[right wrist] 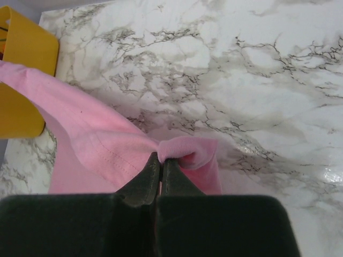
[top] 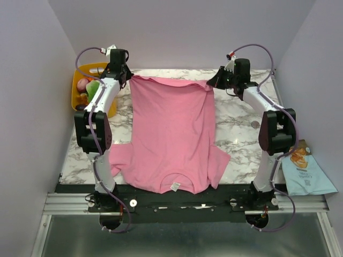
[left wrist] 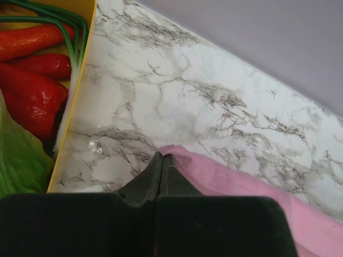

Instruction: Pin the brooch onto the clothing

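Observation:
The clothing (top: 171, 134), a pink T-shirt, lies spread on the marble table (top: 241, 123), its white label (top: 175, 186) at the near edge. My left gripper (top: 128, 76) is shut on its far left hem corner. In the left wrist view the fingertips (left wrist: 162, 155) pinch pink cloth (left wrist: 241, 182). My right gripper (top: 210, 83) is shut on the far right hem corner. The right wrist view shows that gripper (right wrist: 161, 158) holding a bunched fold of cloth (right wrist: 96, 139) well above the marble. The brooch (top: 255, 124), a tiny grey disc, lies on the table right of the shirt.
A yellow basket (top: 80, 99) of toy vegetables stands at the far left, close to my left gripper, and its wall (left wrist: 80, 96) and red peppers (left wrist: 32, 96) fill the left wrist view's left side. A snack bag (top: 305, 171) lies off the table's right edge.

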Robot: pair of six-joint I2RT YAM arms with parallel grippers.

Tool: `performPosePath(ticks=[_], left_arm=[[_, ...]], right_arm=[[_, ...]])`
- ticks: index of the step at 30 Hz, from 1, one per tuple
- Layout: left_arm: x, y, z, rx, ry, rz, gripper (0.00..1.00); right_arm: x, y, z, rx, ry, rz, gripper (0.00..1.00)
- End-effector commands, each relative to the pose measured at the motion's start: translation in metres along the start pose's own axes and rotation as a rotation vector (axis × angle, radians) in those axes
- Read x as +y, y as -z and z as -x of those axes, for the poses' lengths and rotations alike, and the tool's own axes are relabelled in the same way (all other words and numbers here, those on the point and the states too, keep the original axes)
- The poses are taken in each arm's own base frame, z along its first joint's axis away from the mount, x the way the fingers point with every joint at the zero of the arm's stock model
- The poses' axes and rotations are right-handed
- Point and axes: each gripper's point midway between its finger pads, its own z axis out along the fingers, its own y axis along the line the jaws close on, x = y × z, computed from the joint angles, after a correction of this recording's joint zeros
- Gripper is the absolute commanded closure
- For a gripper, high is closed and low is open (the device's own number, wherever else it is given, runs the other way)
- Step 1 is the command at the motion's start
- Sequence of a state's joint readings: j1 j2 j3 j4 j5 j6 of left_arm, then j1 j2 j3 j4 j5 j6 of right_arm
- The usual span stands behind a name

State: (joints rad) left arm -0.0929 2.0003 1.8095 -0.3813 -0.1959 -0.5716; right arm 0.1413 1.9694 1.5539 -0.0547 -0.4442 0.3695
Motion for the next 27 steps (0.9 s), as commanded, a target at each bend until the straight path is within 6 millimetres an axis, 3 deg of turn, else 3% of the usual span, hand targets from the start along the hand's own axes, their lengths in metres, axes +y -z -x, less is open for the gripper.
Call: performPosePath(ticks=[1,2,8,9,11,12,14,15,16,18,20,23,24,25,26,27], left_arm=[[0.008,-0.021,0.008,0.012,0.052,0.027,1.0],[0.006,-0.025,0.008,0.019,0.05,0.019,1.0],[-0.005,-0.05,0.008,0.046,0.03,-0.014,1.0],[-0.004,-0.051,0.007,0.052,0.024,-0.008,1.0],[-0.008,-0.061,0.011,0.047,0.021,-0.014,1.0],[-0.006,-0.064,0.011,0.05,0.02,-0.007,1.0],[-0.008,-0.076,0.017,0.053,0.041,-0.021,0.77],[-0.01,-0.081,0.015,0.07,0.069,-0.044,0.66],[-0.01,-0.089,0.013,0.082,0.093,-0.069,0.48],[-0.018,-0.091,0.015,0.09,0.133,-0.142,0.38],[-0.018,-0.091,0.013,0.091,0.148,-0.149,0.26],[-0.022,-0.077,0.017,0.078,0.139,-0.18,0.18],[-0.025,-0.073,0.019,0.071,0.136,-0.201,0.17],[-0.032,-0.056,0.035,0.037,0.132,-0.228,0.16],[-0.026,-0.055,0.018,0.067,0.116,-0.217,0.16],[-0.027,-0.049,0.019,0.061,0.11,-0.223,0.15]], right_arm=[[-0.004,-0.013,0.01,0.014,-0.005,0.029,0.99],[-0.009,-0.02,0.003,0.031,-0.014,0.026,0.99],[-0.015,-0.037,0.013,0.056,-0.06,0.069,0.99],[-0.021,-0.044,0.007,0.073,-0.101,0.072,0.99],[-0.02,-0.045,0.025,0.05,-0.137,0.111,0.97],[-0.027,-0.053,0.024,0.057,-0.208,0.123,0.89],[-0.025,-0.05,0.05,0.009,-0.237,0.211,0.56],[-0.023,-0.049,0.057,-0.007,-0.288,0.239,0.31],[-0.02,-0.048,0.076,-0.077,-0.262,0.277,0.19],[-0.025,-0.044,0.094,-0.138,-0.291,0.27,0.0],[-0.03,-0.044,0.107,-0.174,-0.272,0.259,0.0],[-0.025,-0.037,0.124,-0.193,-0.235,0.254,0.0],[-0.024,-0.035,0.123,-0.189,-0.213,0.245,0.0],[-0.029,-0.035,0.113,-0.162,-0.226,0.221,0.0],[-0.022,-0.024,0.117,-0.174,-0.211,0.21,0.0],[-0.024,-0.02,0.112,-0.169,-0.199,0.192,0.0]])
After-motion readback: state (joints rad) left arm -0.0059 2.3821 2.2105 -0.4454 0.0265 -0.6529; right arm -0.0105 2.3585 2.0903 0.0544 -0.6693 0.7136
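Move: Both closed grippers hold the far corners of the pink clothing above the table. From the left hand, its corner's laying spot is about 9 cm ahead, 1 cm right and 11 cm down; the vegetable basket is roughly 19 cm left, 1 cm back and 6 cm down. From the right hand, the other corner's spot is some 12 cm straight ahead and 9 cm down; a small round disc lies about 14 cm back, 22 cm right and 9 cm down. Draw both held corners forward about 6 cm and down 2 cm towards the table's far edge, then open both grippers wide to let go of the clothing. Let the left gripper ease on forward, then sink and draw back slightly; carry the right one on forward, up some 6 cm and leftward, rolling its left side up about 20 degrees. ##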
